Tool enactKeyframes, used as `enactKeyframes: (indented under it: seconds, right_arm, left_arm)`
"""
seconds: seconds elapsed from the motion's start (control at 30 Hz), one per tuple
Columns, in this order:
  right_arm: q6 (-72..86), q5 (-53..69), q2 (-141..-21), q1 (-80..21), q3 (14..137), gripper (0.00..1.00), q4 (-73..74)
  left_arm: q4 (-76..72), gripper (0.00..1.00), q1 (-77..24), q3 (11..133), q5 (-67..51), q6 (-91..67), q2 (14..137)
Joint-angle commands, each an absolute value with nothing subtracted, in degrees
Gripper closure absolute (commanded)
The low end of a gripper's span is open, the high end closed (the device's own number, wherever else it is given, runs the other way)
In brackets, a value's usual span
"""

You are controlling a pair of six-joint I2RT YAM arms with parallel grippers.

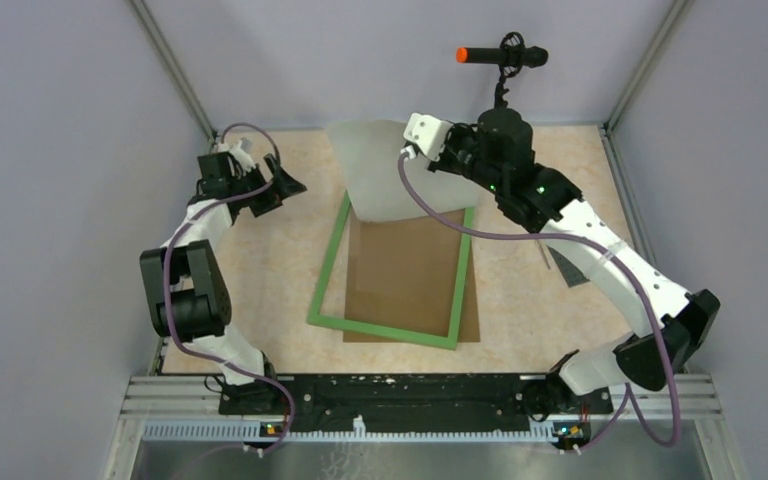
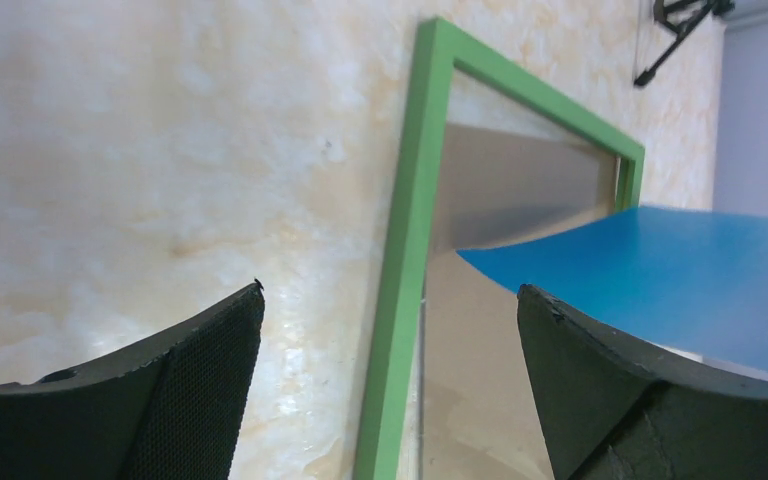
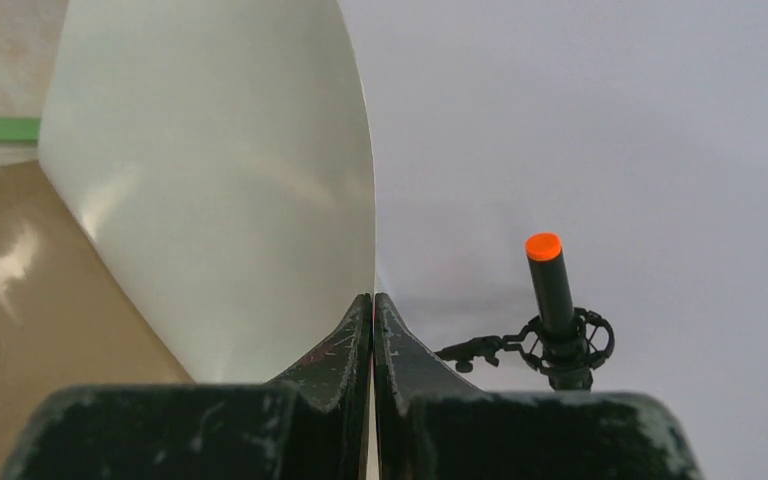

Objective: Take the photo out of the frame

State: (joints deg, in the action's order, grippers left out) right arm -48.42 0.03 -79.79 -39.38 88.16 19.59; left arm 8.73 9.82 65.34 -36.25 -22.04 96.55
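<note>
The frame lies flat mid-table with its green border up. A brown board shows inside it and sticks out past its near right corner. My right gripper is shut on an edge of the photo and holds it curved above the frame's far end, white back up. In the right wrist view the closed tips pinch the photo's pale sheet. In the left wrist view the photo's blue face hangs over the frame. My left gripper is open and empty, left of the frame.
A black microphone with an orange tip stands at the back, also in the right wrist view. A thin grey object lies under the right arm. Grey walls close in both sides.
</note>
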Motion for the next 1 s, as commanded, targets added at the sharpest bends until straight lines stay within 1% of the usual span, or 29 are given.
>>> enactKeyframes:
  seconds: [0.0,0.07,0.23,0.33,0.47,0.57,0.83,0.97]
  right_arm:
    - [-48.3,2.3,-79.6,-40.1,91.6,1.0,18.2]
    - [-48.3,4.1,-77.7,-40.9,88.4,1.0,20.5]
    - [-46.4,13.6,-73.5,-43.5,80.2,1.0,32.1]
    - [-44.8,16.3,-71.6,-45.5,74.8,1.0,35.0]
    - [-43.5,17.4,-69.5,-47.2,66.9,1.0,33.3]
    - [-42.5,15.6,-69.6,-47.6,62.4,1.0,29.8]
    - [-45.3,14.5,-70.8,-48.5,55.6,1.0,23.9]
    - [-49.0,12.2,-72.4,-52.3,54.8,1.0,23.2]
  left_arm:
    - [7.6,0.01,14.7,67.2,-40.9,-23.7,94.0]
    - [7.8,0.01,16.3,67.2,-42.3,-23.2,93.5]
    - [8.4,0.01,17.6,66.4,-43.7,-22.0,93.1]
    - [8.5,0.01,17.6,66.0,-44.7,-22.7,93.5]
    - [8.4,0.01,17.6,65.9,-45.3,-23.4,93.6]
    - [8.4,0.01,17.6,65.5,-45.3,-23.2,93.1]
    - [9.2,0.01,17.6,63.6,-44.5,-21.2,90.9]
    - [8.9,0.01,17.6,62.8,-44.1,-20.9,90.1]
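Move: My right hand is high and already pinches one edge of the photo, with its white back turned up. The middle of the green frame lies some 38 cm below it, about 5 cm back and 9 cm left. The brown board under the frame has its middle roughly 8 cm back and 7 cm left, equally low. From my left hand, the frame's middle is about 23 cm right, 13 cm back and 13 cm down. I keep the photo's edge pinched in my right fingers and, after a slight forward start, swing it down about 24 cm and back about 14 cm towards the green frame, tipping the fingers some 30 degrees further down and turning them counter-clockwise. My open left hand shifts about 4 cm left, farther from the frame. ##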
